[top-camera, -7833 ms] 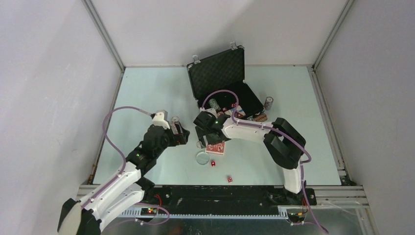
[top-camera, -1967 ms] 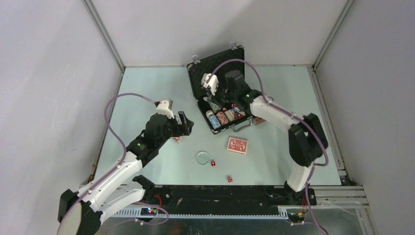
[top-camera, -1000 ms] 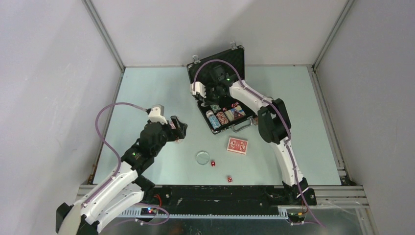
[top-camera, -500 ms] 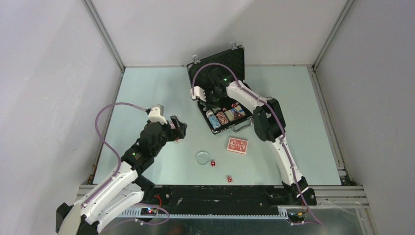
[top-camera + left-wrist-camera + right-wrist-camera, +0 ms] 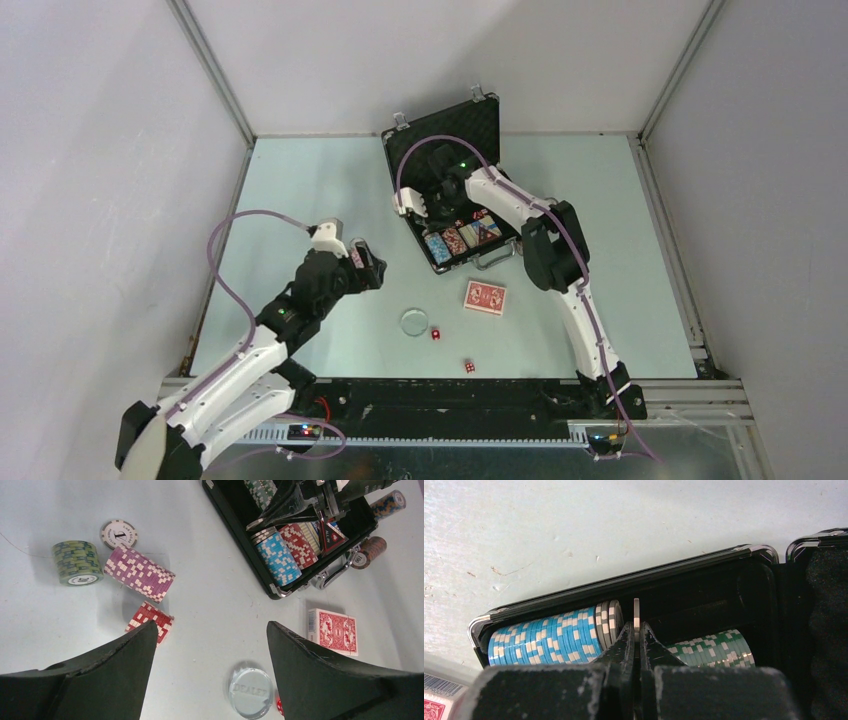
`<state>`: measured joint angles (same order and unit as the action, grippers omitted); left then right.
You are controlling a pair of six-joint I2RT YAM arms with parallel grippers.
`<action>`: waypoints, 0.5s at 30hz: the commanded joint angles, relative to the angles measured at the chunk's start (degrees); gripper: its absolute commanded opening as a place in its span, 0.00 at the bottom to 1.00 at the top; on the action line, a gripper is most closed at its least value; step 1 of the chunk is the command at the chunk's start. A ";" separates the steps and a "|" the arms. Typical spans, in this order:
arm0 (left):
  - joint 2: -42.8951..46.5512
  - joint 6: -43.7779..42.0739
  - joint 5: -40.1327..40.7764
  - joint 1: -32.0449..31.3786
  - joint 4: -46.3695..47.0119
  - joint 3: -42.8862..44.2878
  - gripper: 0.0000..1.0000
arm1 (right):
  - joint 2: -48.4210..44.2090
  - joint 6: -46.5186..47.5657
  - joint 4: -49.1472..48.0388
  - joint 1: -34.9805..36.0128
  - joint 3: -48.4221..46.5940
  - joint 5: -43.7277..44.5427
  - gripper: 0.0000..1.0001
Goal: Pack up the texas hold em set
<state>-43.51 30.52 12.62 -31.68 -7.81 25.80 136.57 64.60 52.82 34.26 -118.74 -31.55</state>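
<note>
The black briefcase [image 5: 450, 140] lies open at the back of the table. My right gripper [image 5: 636, 626] reaches into its tray, shut on a single grey-and-white chip [image 5: 636, 611] held on edge between the blue stack [image 5: 544, 635] and the green stack [image 5: 709, 647]. My left gripper [image 5: 212, 627] hangs open above the table with nothing between its fingers. Loose purple [image 5: 139, 573], red [image 5: 149, 621] and green [image 5: 76, 562] stacks and one flat chip [image 5: 119, 533] lie to its left. The clear dealer disc [image 5: 251, 691], the red-backed deck [image 5: 334, 631] and two red dice [image 5: 436, 334] sit nearer the front.
Two more chip stacks [image 5: 370, 550] lie on the table just right of the case, by its silver handle [image 5: 330, 575]. Grey enclosure walls close in the table on the left, right and back. A black rail [image 5: 450, 395] runs along the near edge.
The right gripper has moved toward the back of the table and into the case with the chip. The left gripper has drifted slightly to the right and stays open.
</note>
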 commanded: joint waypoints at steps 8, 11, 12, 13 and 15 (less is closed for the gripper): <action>-0.71 0.26 -1.78 0.44 2.25 0.81 0.87 | -4.15 1.56 4.11 0.77 -0.05 0.06 0.21; -1.32 0.24 -2.14 0.40 2.30 0.99 0.87 | -4.46 1.63 4.37 0.81 -0.25 0.25 0.23; -1.40 0.24 -2.19 0.39 2.35 1.07 0.87 | -4.65 1.65 4.39 0.74 -0.26 0.21 0.23; -1.60 0.28 -2.35 0.39 2.36 1.08 0.87 | -4.69 1.86 4.57 0.77 -0.26 0.23 0.23; -1.92 0.15 -2.71 0.39 2.39 1.16 0.87 | -4.81 2.45 5.28 0.77 -0.50 0.30 0.22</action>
<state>-44.99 30.55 11.14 -31.68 -7.75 25.80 135.79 66.32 52.99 34.44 -118.56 -30.33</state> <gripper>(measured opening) 0.867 0.227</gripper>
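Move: The right gripper is shut on a single grey chip in the case's left compartment. The grey end of the chip row lies about 1 cm back, roughly level. From this hand, the blue chips are 4 cm back and 1 cm right, the green chips 3 cm ahead and 2 cm right, the red chips 4 cm back and 5 cm right, all slightly lower. From the left hand, the held chip is some 10 cm ahead, 9 cm right and 10 cm below. Open the right gripper to about a quarter of its range, one finger parting towards the grey end of the chip row and the other towards the lid, so the single chip is no longer pinched. Hold the hand nearly in place as it opens, easing up only about 0.5 cm, wrist angle all but unchanged, and stay over the slot. ##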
